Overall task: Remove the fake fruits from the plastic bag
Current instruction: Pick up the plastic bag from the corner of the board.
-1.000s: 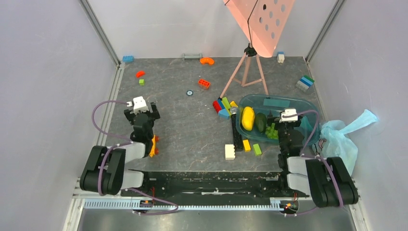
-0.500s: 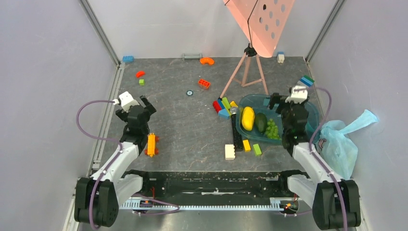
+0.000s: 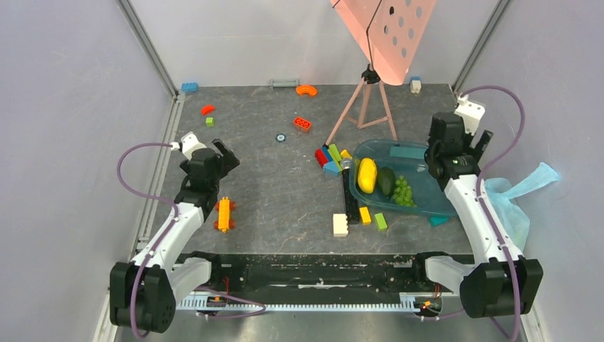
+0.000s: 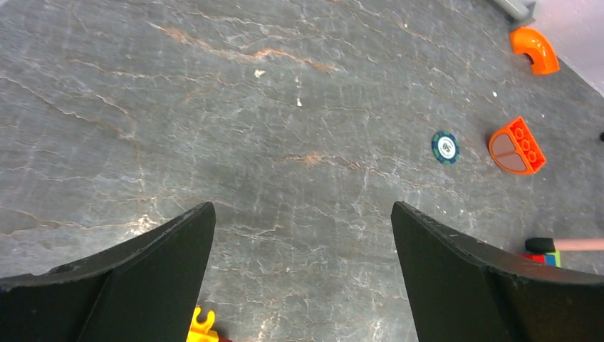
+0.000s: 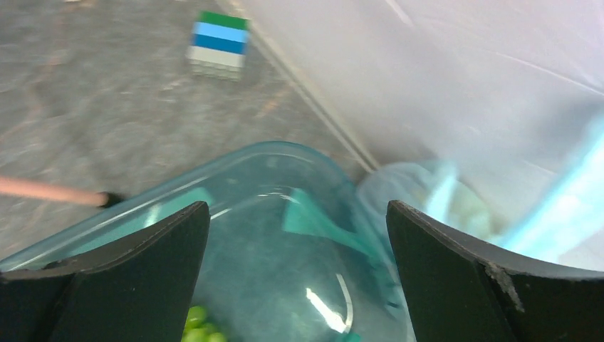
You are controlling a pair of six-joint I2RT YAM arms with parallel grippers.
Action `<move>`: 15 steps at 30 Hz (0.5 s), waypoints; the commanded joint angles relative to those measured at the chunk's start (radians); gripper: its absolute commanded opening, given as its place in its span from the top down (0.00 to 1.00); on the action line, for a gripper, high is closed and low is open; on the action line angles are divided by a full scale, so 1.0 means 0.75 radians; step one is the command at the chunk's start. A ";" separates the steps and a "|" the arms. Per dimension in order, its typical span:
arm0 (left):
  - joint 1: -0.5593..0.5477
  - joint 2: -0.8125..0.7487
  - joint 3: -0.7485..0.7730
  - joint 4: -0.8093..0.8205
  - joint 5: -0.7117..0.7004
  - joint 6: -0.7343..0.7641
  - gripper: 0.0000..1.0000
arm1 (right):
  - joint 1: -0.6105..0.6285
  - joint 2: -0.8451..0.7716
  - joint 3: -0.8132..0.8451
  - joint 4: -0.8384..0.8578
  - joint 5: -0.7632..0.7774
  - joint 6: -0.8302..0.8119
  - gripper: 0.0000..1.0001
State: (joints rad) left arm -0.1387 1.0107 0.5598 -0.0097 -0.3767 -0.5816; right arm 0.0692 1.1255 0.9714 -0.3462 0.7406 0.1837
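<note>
The light blue plastic bag [image 3: 507,210] lies crumpled against the right wall, one loop handle [image 3: 538,175] sticking up. It shows blurred in the right wrist view [image 5: 434,196], and its contents cannot be made out. A yellow mango [image 3: 367,174], a dark green fruit [image 3: 386,181] and green grapes [image 3: 404,192] lie in the teal see-through tub [image 3: 420,206]. My right gripper [image 3: 459,141] hangs open over the tub's far right end [image 5: 271,235], next to the bag, with nothing between its fingers [image 5: 296,206]. My left gripper [image 3: 214,153] is open above bare table [image 4: 300,206].
A pink tripod stand [image 3: 367,107] rises behind the tub. Loose bricks lie left of and before the tub [image 3: 329,158] [image 3: 340,224], and an orange-yellow toy [image 3: 224,214] lies beside the left arm. A striped brick stack [image 5: 217,43] sits by the right wall rail.
Both arms have unfolded from low tucked poses. The right gripper rose and swung back and right, from above the tub's middle to its far right end. The left gripper shifted slightly.
</note>
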 commanded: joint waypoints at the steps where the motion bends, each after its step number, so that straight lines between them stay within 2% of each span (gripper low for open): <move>1: 0.005 0.023 0.076 -0.027 0.146 -0.101 0.00 | -0.057 -0.012 0.031 -0.285 0.342 0.111 0.02; 9: -0.009 0.080 0.105 -0.019 0.276 -0.128 0.00 | -0.350 -0.121 -0.115 -0.244 0.233 0.132 0.02; 15: -0.025 0.086 0.124 -0.017 0.297 -0.127 0.00 | -0.561 -0.148 -0.236 -0.162 0.037 0.124 0.02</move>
State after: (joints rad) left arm -0.1478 1.0756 0.6018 -0.0288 -0.1879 -0.6361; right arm -0.2760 1.0302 0.8444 -0.5148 0.8577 0.2626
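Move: The knotted plastic bag lies about 16 cm to the right of the right hand, 8 cm back and some 19 cm below it, slumped against the side wall. The teal basin's middle is 10 cm to that hand's left, 5 cm ahead and 21 cm down; the block stack stands roughly 27 cm ahead and 4 cm right, about as low. From the left hand the bag is some 80 cm to the right, 8 cm back and 10 cm lower. Back and to the right in one quick sweep, the right hand travels about 15 cm past the basin's right end towards the plastic bag, sinking some 4 cm and swinging its open fingers clockwise by nearly 30 degrees to face the bag. It touches nothing yet. The left hand, open and empty, drifts about 4 cm right. ##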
